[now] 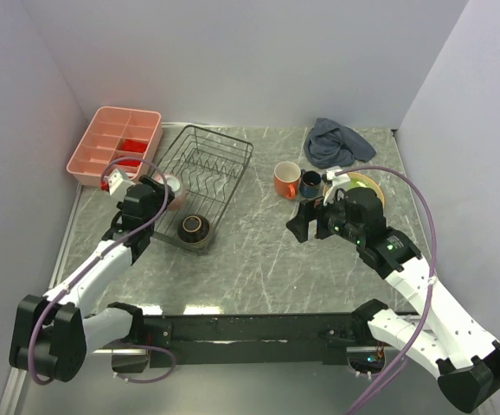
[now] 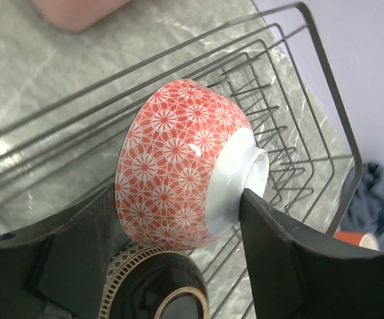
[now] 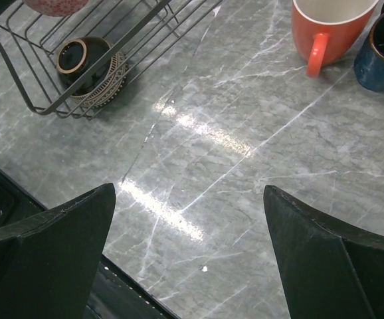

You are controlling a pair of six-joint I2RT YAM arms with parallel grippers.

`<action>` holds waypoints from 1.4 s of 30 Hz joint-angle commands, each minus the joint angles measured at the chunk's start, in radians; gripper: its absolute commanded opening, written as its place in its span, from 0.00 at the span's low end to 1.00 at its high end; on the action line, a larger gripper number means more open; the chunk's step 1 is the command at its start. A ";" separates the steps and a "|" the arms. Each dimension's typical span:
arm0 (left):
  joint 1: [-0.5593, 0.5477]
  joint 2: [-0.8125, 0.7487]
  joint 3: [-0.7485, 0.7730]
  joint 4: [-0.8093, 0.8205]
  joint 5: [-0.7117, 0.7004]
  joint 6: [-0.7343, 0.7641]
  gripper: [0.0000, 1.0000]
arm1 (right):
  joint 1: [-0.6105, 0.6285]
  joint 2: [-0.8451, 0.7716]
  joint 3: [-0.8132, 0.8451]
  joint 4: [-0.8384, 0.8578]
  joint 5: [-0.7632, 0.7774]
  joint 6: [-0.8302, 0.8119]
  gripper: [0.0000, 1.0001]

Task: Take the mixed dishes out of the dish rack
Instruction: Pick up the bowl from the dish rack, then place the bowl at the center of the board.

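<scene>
My left gripper (image 2: 179, 199) is shut on the pinkish bowl (image 2: 179, 159), which has a red-and-white flower pattern. The bowl lies on its side, its white foot against the right finger (image 2: 278, 252). It sits over the left end of the black wire dish rack (image 1: 224, 151), just above the dark brown bowl (image 2: 155, 289) lying in the rack's near corner (image 1: 192, 228). The orange mug (image 1: 286, 180) and dark blue cup (image 1: 310, 183) stand on the table to the right. A yellow plate (image 1: 368, 182) shows partly behind my right gripper (image 1: 304, 222), which hangs open and empty over bare table.
A pink compartment tray (image 1: 116, 143) stands at the back left, close to the rack's left side. A grey-blue cloth (image 1: 336, 143) lies crumpled at the back right. Grey walls close in the table on three sides.
</scene>
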 commanded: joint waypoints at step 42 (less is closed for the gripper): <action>-0.823 -0.078 0.089 0.341 0.064 1.579 0.29 | -0.004 0.135 0.265 -0.058 -0.150 -0.079 1.00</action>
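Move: The patterned bowl is already in the left fingers, above the rack; the open right gripper lies about 35 cm to the left hand's right, 12 cm back and some 7 cm higher. The black bowl in the rack is roughly 6 cm right, 6 cm back and 10 cm below. The orange mug stands some 31 cm right, 9 cm ahead and 10 cm down. From the right hand, the patterned bowl is about 35 cm left, 12 cm ahead, 7 cm lower. Left hand swings the bowl some 20 cm right, up and back, turning clockwise, towards the rising right gripper. ##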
